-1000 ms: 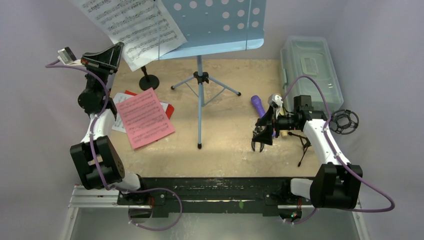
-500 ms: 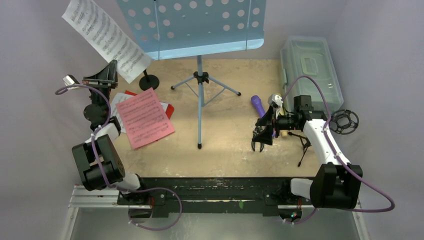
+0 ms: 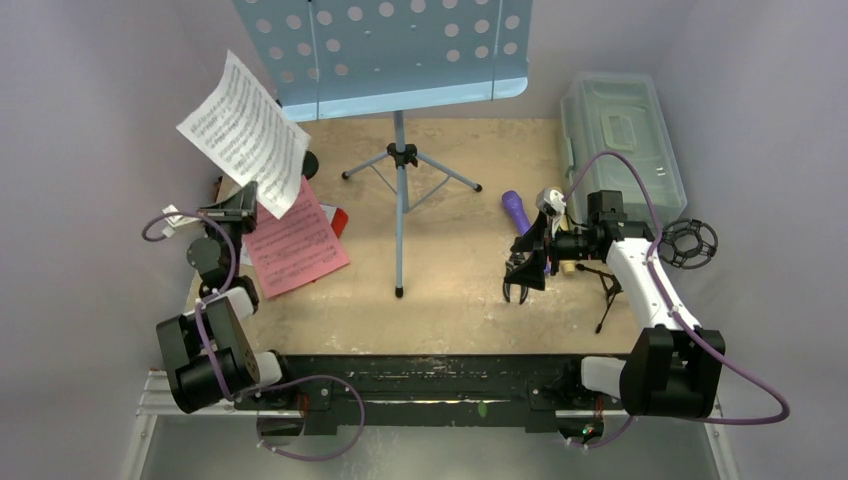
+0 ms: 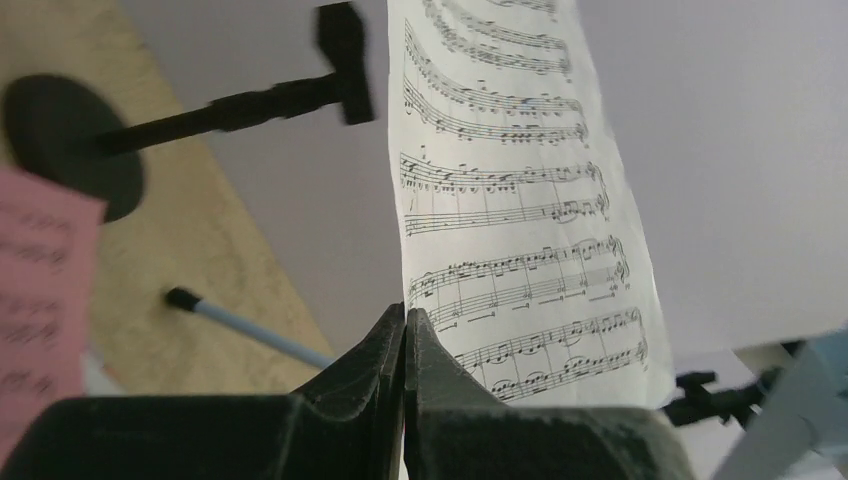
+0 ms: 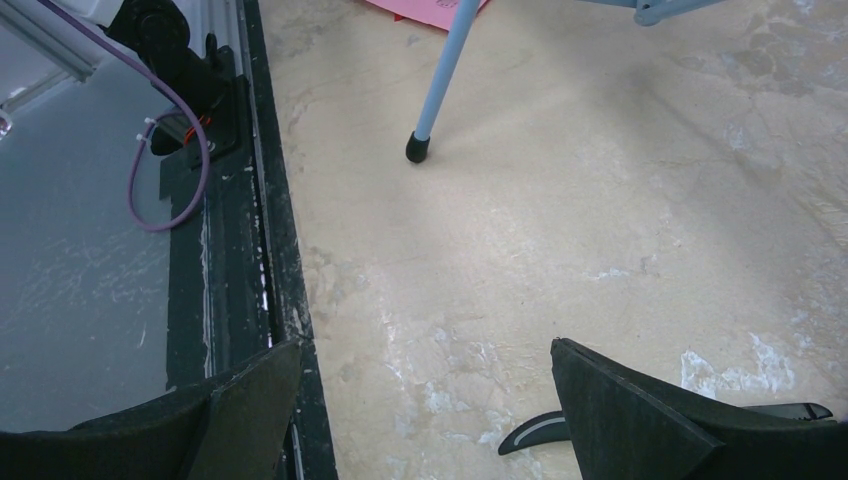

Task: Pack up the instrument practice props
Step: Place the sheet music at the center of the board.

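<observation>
My left gripper [image 3: 247, 203] is shut on the lower edge of a white sheet-music page [image 3: 245, 145], held in the air left of the light-blue perforated music desk [image 3: 400, 45]. In the left wrist view the closed jaws of that gripper [image 4: 405, 318] pinch the page [image 4: 510, 200]. A pink page [image 3: 298, 245] lies on the table below it. The round-base pole [image 4: 70, 140] stands behind. A purple microphone [image 3: 517, 211] lies beside my right gripper [image 3: 520, 285], which hangs open over a black-handled tool. The black mic tripod [image 3: 605, 290] lies under the right arm.
A translucent box [image 3: 620, 140] stands at the back right, with a black round cage mount [image 3: 690, 243] near it. The stand's tripod legs [image 3: 400, 160] spread over mid-table; one leg tip [image 5: 418, 148] shows ahead of the right gripper. A black rail [image 3: 420, 375] runs along the near edge.
The left arm has drawn the white page down and toward the near edge, off the music desk. The right arm has stayed still.
</observation>
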You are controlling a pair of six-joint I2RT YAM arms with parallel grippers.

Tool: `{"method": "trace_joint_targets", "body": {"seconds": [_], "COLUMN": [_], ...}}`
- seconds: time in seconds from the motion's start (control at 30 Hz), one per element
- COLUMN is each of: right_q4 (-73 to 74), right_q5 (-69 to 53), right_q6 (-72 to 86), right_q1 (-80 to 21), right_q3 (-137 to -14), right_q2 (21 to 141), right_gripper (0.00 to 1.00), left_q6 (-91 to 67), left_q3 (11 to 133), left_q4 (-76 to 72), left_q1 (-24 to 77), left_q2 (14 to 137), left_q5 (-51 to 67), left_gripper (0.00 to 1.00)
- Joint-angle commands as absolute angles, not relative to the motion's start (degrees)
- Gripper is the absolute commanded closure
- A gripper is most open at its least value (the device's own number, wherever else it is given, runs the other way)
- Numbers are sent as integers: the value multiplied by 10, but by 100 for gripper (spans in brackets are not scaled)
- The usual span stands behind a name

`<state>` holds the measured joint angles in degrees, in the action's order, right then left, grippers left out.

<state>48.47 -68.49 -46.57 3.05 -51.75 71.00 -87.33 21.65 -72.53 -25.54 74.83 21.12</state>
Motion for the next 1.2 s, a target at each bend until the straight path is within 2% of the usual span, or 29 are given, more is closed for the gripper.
{"method": "trace_joint_targets", "body": {"seconds": [0.0,0.23,0.3,0.37,0.53,0.57,0.67,1.03,1.17], "right_q4": [485,485,485,484,484,483,483,482,482], "right_q5": [-694,-694,-694,-694,-694,-694,-694,-694,-694], "right_q6": [-477,-478,-477,-477,-477,-477,-477,-477,-477], "right_q1": [29,29,29,29,29,29,29,29,29], "right_q3": [-538,-538,-538,-538,-537,-537,-537,-536,-536], "right_q2": [713,714,715,715,716,716,717,719,719], "right_gripper": [1,1,1,1,1,1,1,1,1], "left_q6": [-807,-744,-719,-711,-694,-689,-673,-637,-602], "left_q3": [165,200,222,245,308,317,338,374,362], "left_q4": [-486,-173,-102,-57,62,76,109,148,78], "left_q1": [-261,-261,-261,-261,-261,-261,-261,-261,-260], "left_q2": [730,727,731,740,759,757,734,646,630], "left_q5": [151,52,26,12,-13,-15,-24,-3,89], "left_gripper": [100,100,96,84,31,24,10,8,11]}}
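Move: Beyond and to the right of the left hand, far below it, the pink sheet on top of the stack has its middle some 3 cm ahead, 12 cm right and 27 cm down. The black mic stand's base is about 24 cm ahead and 14 cm right, and the music stand's left foot about 21 cm ahead and 28 cm right, both at table height. From the right hand the pink sheet lies roughly 67 cm left, 16 cm ahead and 16 cm down. Swinging down fast, the left hand lowers the white sheet it still pinches by one end some 24 cm towards the pink sheet, drawing back about 5 cm and drifting left as the wrist tips down some 65 degrees. Near the table the fingers open wide and let go of the sheet; the empty hand then rises about 6 cm, still angled down. ##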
